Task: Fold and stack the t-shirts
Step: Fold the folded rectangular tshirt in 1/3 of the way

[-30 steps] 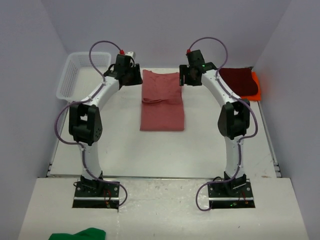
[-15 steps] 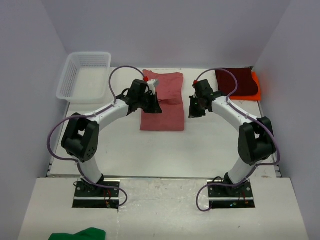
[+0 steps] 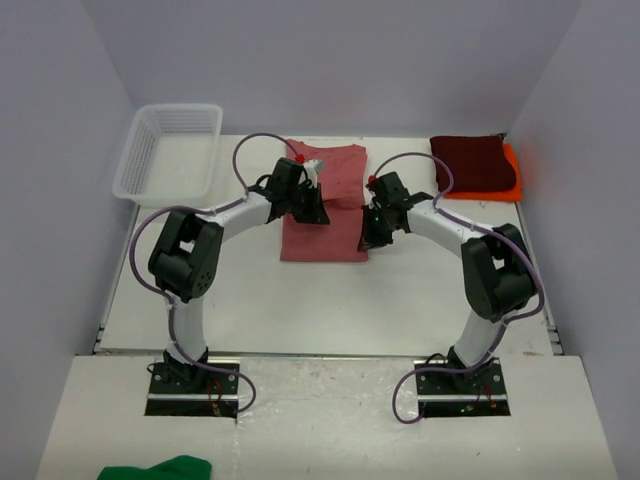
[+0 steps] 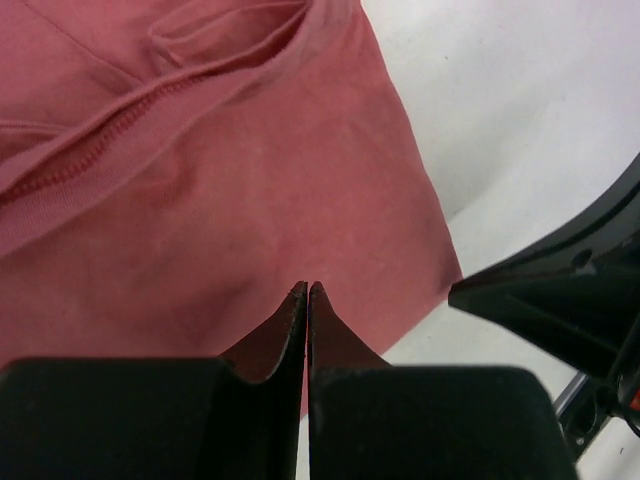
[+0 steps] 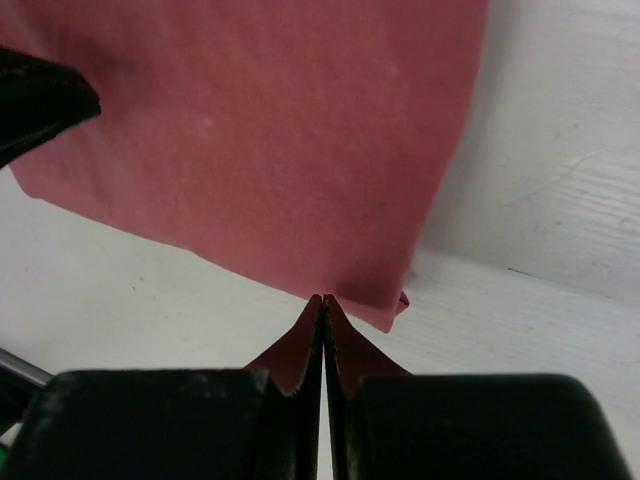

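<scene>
A faded rose t-shirt lies folded into a long rectangle at the middle of the table, its collar seam showing in the left wrist view. My left gripper hangs over the shirt's left part, jaws shut with no cloth seen between them. My right gripper is shut with its tips at the shirt's edge near a corner; I cannot tell whether they pinch the cloth. A dark maroon t-shirt lies folded on a bright orange one at the back right.
A white mesh basket stands at the back left corner. A green cloth lies on the shelf in front of the arm bases. Grey walls close in the table on three sides.
Both arms have swung from the far end of the rose shirt toward its near half and closed in on it. Both grippers were open a second ago and are shut now.
</scene>
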`<state>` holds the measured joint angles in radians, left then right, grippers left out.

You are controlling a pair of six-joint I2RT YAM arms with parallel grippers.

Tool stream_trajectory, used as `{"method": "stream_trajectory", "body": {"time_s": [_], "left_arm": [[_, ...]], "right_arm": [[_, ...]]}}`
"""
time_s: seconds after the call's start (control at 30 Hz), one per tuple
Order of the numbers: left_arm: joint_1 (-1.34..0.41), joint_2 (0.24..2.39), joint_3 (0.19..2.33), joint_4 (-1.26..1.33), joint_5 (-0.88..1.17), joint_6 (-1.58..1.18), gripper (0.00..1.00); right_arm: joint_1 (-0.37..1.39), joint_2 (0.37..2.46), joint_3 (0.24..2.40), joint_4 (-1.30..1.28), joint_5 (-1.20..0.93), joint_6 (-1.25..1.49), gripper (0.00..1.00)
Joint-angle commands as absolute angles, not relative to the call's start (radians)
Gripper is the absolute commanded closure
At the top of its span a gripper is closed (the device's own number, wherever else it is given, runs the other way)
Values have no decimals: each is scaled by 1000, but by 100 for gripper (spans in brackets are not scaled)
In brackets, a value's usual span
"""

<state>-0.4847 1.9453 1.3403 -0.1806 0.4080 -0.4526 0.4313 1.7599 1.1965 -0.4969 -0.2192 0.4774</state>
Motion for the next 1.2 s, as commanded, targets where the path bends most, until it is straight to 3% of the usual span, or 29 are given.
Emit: {"method": "stream_trajectory", "body": {"time_s": [0.0, 0.77, 1.17], "left_arm": [[-476, 2003, 1422, -147, 414, -436, 100], [-298, 2381, 1894, -235, 492, -396, 100], [-290, 2057, 1778, -300, 436, -397, 100]], "right_arm": [[452, 1792, 1239, -463, -252, 491, 100], [489, 1872, 1296, -518, -203, 465, 100], [489, 1801, 1348, -566, -150, 449, 100]]}}
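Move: Above the middle of the folded pink t-shirt, the left hand has the fold edge running across the shirt about 4 cm ahead and 5 cm down, and the shirt's far edge some 22 cm ahead; the white basket is about 17 cm ahead and 37 cm left. For the right hand, the shirt's near right corner is roughly 4 cm back, 2 cm right and 3 cm down, the fold edge 10 cm ahead and 8 cm left, the dark red shirt 22 cm ahead and 26 cm right. Sweeping forward about 14 cm with shut fingers, the left hand sinks some 5 cm onto the t-shirt, brushes the fold edge towards the far edge and drifts 4 cm left, then lifts about 8 cm clear. Meanwhile the right hand, also shut, eases 2 cm left and down onto the cloth by the near right corner and stays there, holding it down. ##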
